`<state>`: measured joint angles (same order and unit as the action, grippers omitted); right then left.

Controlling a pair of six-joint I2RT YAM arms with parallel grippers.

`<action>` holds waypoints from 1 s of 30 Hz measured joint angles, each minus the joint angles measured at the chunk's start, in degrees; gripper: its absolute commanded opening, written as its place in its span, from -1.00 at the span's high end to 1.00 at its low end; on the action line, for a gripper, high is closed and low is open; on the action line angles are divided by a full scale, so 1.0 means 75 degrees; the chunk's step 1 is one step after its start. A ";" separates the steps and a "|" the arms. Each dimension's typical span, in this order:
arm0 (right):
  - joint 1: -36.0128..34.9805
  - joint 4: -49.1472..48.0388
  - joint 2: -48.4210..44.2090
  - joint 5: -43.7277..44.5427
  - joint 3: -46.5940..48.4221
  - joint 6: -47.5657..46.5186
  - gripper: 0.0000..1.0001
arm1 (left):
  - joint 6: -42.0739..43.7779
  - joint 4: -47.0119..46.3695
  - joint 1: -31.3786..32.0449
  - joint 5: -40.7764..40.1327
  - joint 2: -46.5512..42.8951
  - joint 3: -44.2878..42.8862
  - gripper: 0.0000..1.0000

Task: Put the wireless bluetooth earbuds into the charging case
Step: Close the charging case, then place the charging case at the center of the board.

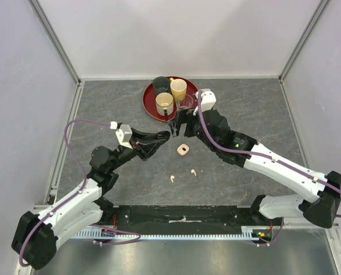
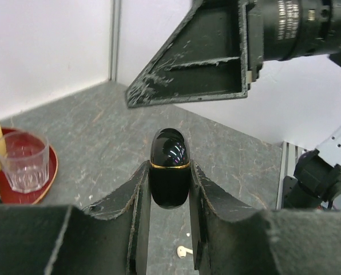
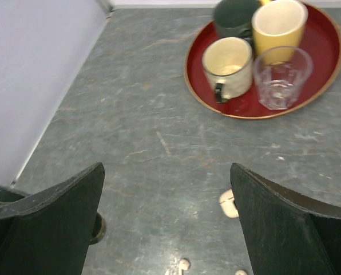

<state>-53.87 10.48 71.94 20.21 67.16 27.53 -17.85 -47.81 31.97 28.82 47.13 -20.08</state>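
Note:
My left gripper (image 2: 169,172) is shut on a glossy black egg-shaped charging case (image 2: 169,154) with a gold band, held above the table. In the top view the left gripper (image 1: 166,136) sits just left of centre. My right gripper (image 1: 178,123) hovers close behind it, and in its own view the right gripper (image 3: 167,167) is open and empty. A cream-white charging case (image 1: 183,150) lies on the table, half hidden behind a finger in the right wrist view (image 3: 228,203). Two cream-white earbuds (image 1: 172,178) (image 1: 193,171) lie nearer the arm bases. One earbud (image 2: 183,251) shows below the left jaws.
A red tray (image 1: 149,105) at the back centre holds a dark green cup (image 1: 161,84), a yellow cup (image 1: 178,89), a cream cup (image 1: 164,103) and a clear glass (image 1: 185,102). Walls and aluminium posts surround the grey table.

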 measured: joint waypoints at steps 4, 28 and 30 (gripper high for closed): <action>0.0242 0.0251 -0.0029 0.0781 -0.0023 0.0201 -0.96 | -0.0274 0.1058 -0.0003 -0.0481 -0.0096 -0.0204 0.95; 0.1658 0.1070 0.0038 -0.0382 -0.0047 0.1163 -0.96 | -0.2955 0.3687 -0.0973 -0.1638 0.1979 -0.0539 0.95; 0.1699 0.1075 0.0038 -0.0466 -0.0087 0.1160 -0.96 | -0.3144 0.3535 -0.1011 -0.1559 0.2565 -0.0632 0.95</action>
<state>-41.12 18.55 72.23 16.71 66.50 36.23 -41.43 -21.30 24.38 17.12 66.37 -24.82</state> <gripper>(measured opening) 0.979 0.348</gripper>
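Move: The left fingers already pinch the shut black charging case. The clear table where it seems to be headed lies about 10 cm ahead of that hand, 2 cm left and 27 cm below. At about that depth, the white earbud case sits 9 cm ahead and 8 cm right, the nearer white earbud 5 cm back and 4 cm right, the other 2 cm back and 11 cm right. From the open right hand, the black case is about 7 cm left, 4 cm back and 3 cm lower. Keeping its pinch on the closed black case, the left hand carries it down about 16 cm towards the clear table left of the white earbud case, reaching forward some 7 cm, while the wrist tips over by about 55 degrees so the fingers slant down. The right hand, wide open, swings right and forward away from the black case, turning clockwise, then sinks slightly. ##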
